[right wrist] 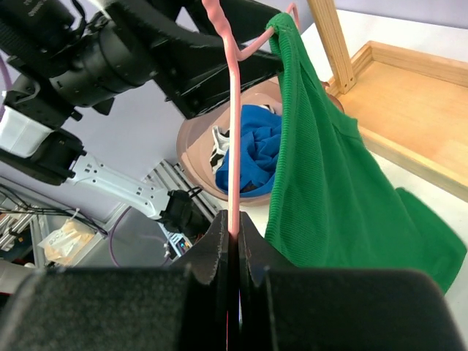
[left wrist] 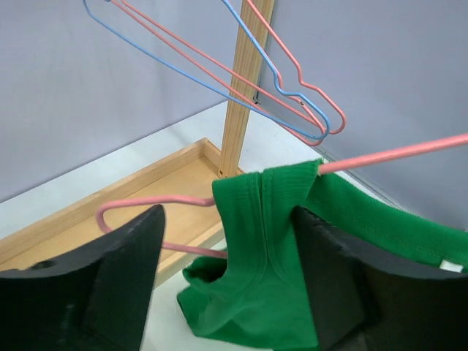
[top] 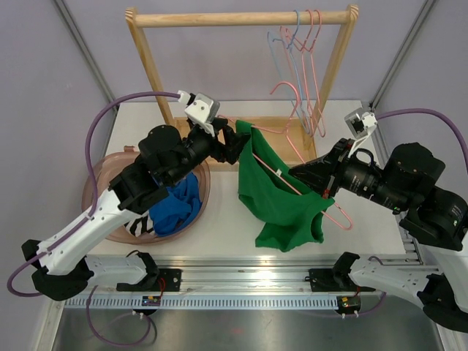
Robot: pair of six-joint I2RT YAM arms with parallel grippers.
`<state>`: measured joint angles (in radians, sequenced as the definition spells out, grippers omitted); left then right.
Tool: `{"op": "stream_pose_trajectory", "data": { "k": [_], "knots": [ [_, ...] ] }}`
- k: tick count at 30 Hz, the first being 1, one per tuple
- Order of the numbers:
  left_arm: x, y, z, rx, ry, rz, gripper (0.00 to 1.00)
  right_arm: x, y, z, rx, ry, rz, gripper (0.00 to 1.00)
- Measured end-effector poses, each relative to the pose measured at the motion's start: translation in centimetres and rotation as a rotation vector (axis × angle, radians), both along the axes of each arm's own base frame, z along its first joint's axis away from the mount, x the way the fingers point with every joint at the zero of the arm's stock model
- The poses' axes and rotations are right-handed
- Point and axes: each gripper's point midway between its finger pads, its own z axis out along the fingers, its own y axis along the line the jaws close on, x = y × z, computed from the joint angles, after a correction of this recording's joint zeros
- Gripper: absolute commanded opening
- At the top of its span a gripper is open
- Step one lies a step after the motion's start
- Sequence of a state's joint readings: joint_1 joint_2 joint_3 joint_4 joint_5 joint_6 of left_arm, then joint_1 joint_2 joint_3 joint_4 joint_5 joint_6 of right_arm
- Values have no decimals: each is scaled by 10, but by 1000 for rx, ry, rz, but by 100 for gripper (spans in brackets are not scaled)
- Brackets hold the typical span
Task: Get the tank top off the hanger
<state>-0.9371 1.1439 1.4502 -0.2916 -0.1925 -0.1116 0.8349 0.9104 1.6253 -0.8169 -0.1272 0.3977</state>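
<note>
The green tank top [top: 274, 194] hangs from a pink wire hanger [top: 341, 217] held tilted above the table. My right gripper [top: 311, 179] is shut on the hanger's wire [right wrist: 235, 110], which runs straight up from between its jaws [right wrist: 234, 227]. The tank top [right wrist: 329, 190] drapes to the right of that wire. My left gripper [top: 238, 142] is open at the hanger's upper end. In the left wrist view its jaws [left wrist: 228, 227] straddle the bunched shoulder strap of the tank top [left wrist: 270, 278]. The right finger touches the cloth and the left one stands apart. The hanger arm [left wrist: 395, 153] pokes out of the strap.
A wooden rack [top: 241, 18] stands at the back with several spare pink and blue hangers [top: 300, 58] on its bar and a wooden base tray [top: 270, 128]. A pink basin [top: 110, 219] at the left holds blue clothing [top: 179, 208].
</note>
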Motion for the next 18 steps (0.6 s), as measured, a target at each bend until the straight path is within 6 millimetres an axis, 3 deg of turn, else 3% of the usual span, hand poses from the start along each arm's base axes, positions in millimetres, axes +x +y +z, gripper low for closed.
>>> {"op": "stream_pose_trajectory", "data": {
  "k": [4,9,10,18],
  "knots": [
    [4,-9,-6,16,1,-5,36,-5,-3,-1,3,2,8,0],
    [7,-13,-13,34,10,6,14,-5,-7,-4,-6,6,-3,0],
    [8,-12,-13,34,9,13,3,-5,-7,-4,-8,6,-5,0],
    [24,13,-22,48,45,198,0,1,-6,-28,-75,-5,-11,0]
  ]
}}
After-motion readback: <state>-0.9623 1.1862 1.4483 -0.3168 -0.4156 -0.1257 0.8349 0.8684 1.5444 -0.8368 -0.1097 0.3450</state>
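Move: The green tank top's near-left strap, still on the pink hanger, lies almost between the left hand's open fingers, about 1 cm ahead and 2 cm to its right, level with the fingertips. From the right hand, which already grips the hanger's arm, that strap is roughly 10 cm ahead and 11 cm left, at like height. The empty hangers hang some 18 cm ahead and 16 cm right of the left hand; the basin's middle is about 24 cm left, 8 cm back and 42 cm below it. The green strap is pinched by the left hand, which eases about 1.5 cm to the right, slightly forward and down as its fingers shut; it then draws the strap left and forward some 3 cm, still sinking a little and turning about 10 degrees counter-clockwise. The right hand keeps its hold on the hanger and, late on, lowers it some 3 cm. ##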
